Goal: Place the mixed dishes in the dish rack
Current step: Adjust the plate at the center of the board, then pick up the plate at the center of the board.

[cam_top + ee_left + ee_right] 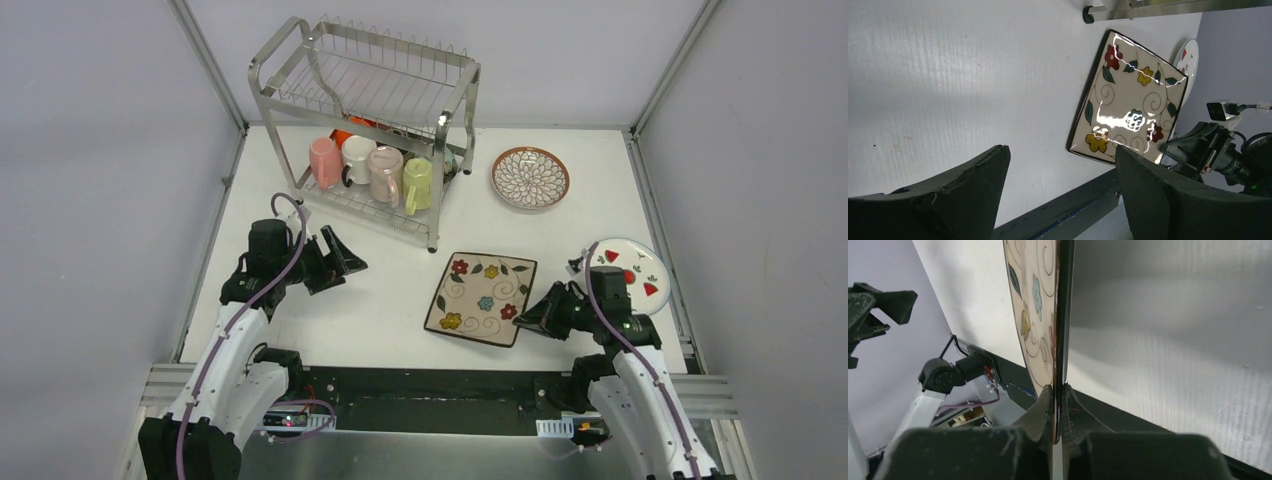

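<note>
The square floral cream plate [481, 297] is held up, tilted, over mid-table, and my right gripper [532, 317] is shut on its near right edge. In the right wrist view the fingers [1058, 387] pinch the plate's rim [1048, 315], seen edge-on. My left gripper [335, 262] hangs open and empty left of the plate; the plate [1130, 107] shows beyond its tips [1063, 155]. The dish rack [370, 110] stands at the back with pink [324, 160], white [357, 158] and yellow-green [418, 184] mugs on its lower tier. An orange bowl [352, 128] sits behind them.
A brown-rimmed petal-pattern plate [530, 177] lies right of the rack. A white red-marked plate [632, 265] sits at the right edge, just behind my right wrist. The rack's front leg [433, 243] stands close to the square plate's far corner. The table's dark front rail [1073, 207] runs below.
</note>
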You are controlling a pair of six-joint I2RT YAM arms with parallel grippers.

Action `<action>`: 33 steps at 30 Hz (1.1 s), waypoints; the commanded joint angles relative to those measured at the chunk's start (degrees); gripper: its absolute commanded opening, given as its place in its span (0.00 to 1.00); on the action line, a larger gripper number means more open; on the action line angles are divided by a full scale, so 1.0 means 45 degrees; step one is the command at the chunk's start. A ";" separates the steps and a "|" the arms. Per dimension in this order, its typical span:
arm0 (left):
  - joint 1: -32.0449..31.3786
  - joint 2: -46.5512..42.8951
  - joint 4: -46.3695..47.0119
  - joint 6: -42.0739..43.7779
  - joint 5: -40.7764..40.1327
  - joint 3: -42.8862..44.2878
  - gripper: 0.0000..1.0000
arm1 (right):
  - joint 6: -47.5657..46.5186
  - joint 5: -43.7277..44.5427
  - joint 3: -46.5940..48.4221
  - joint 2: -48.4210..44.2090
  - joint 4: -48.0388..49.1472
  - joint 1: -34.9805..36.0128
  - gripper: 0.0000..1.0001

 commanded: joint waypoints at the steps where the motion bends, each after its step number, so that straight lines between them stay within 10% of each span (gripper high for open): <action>1: -0.0099 -0.0134 0.0226 -0.0772 0.0399 -0.0521 0.80 | 0.1232 0.0214 0.0443 0.0583 0.1843 0.2068 0.00; 20: -0.0107 0.0299 0.0715 -0.1380 0.0305 -0.1894 0.76 | 0.3585 0.3283 -0.0708 0.4900 0.9096 0.7074 0.01; 33: -0.0609 0.1627 0.3263 -0.1669 0.0394 -0.2925 0.76 | 0.2271 0.5179 -0.0841 0.6246 1.0518 0.7062 0.48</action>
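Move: The right gripper already pinches the square plate by its near right edge; the plate's middle is about 7 cm left, 4 cm ahead and 4 cm lower. The spot at the board's centre is some 16 cm left, 3 cm ahead and 8 cm below. The rack's near right foot is 16 cm left and 13 cm ahead; the round white plate 21 cm right and 8 cm ahead. From the open, empty left gripper, the square plate is about 23 cm right, 3 cm back and 10 cm below. Carry the square plate about 9 cm left and 3 cm down to the board's centre with the right gripper, turning it some 15 degrees counter-clockwise. Then open the fingers to nearly half around its right edge while sinking a little more and easing forward and slightly right. Meanwhile lower the open left gripper about 7 cm and slightly back, beside the plate's left edge. ##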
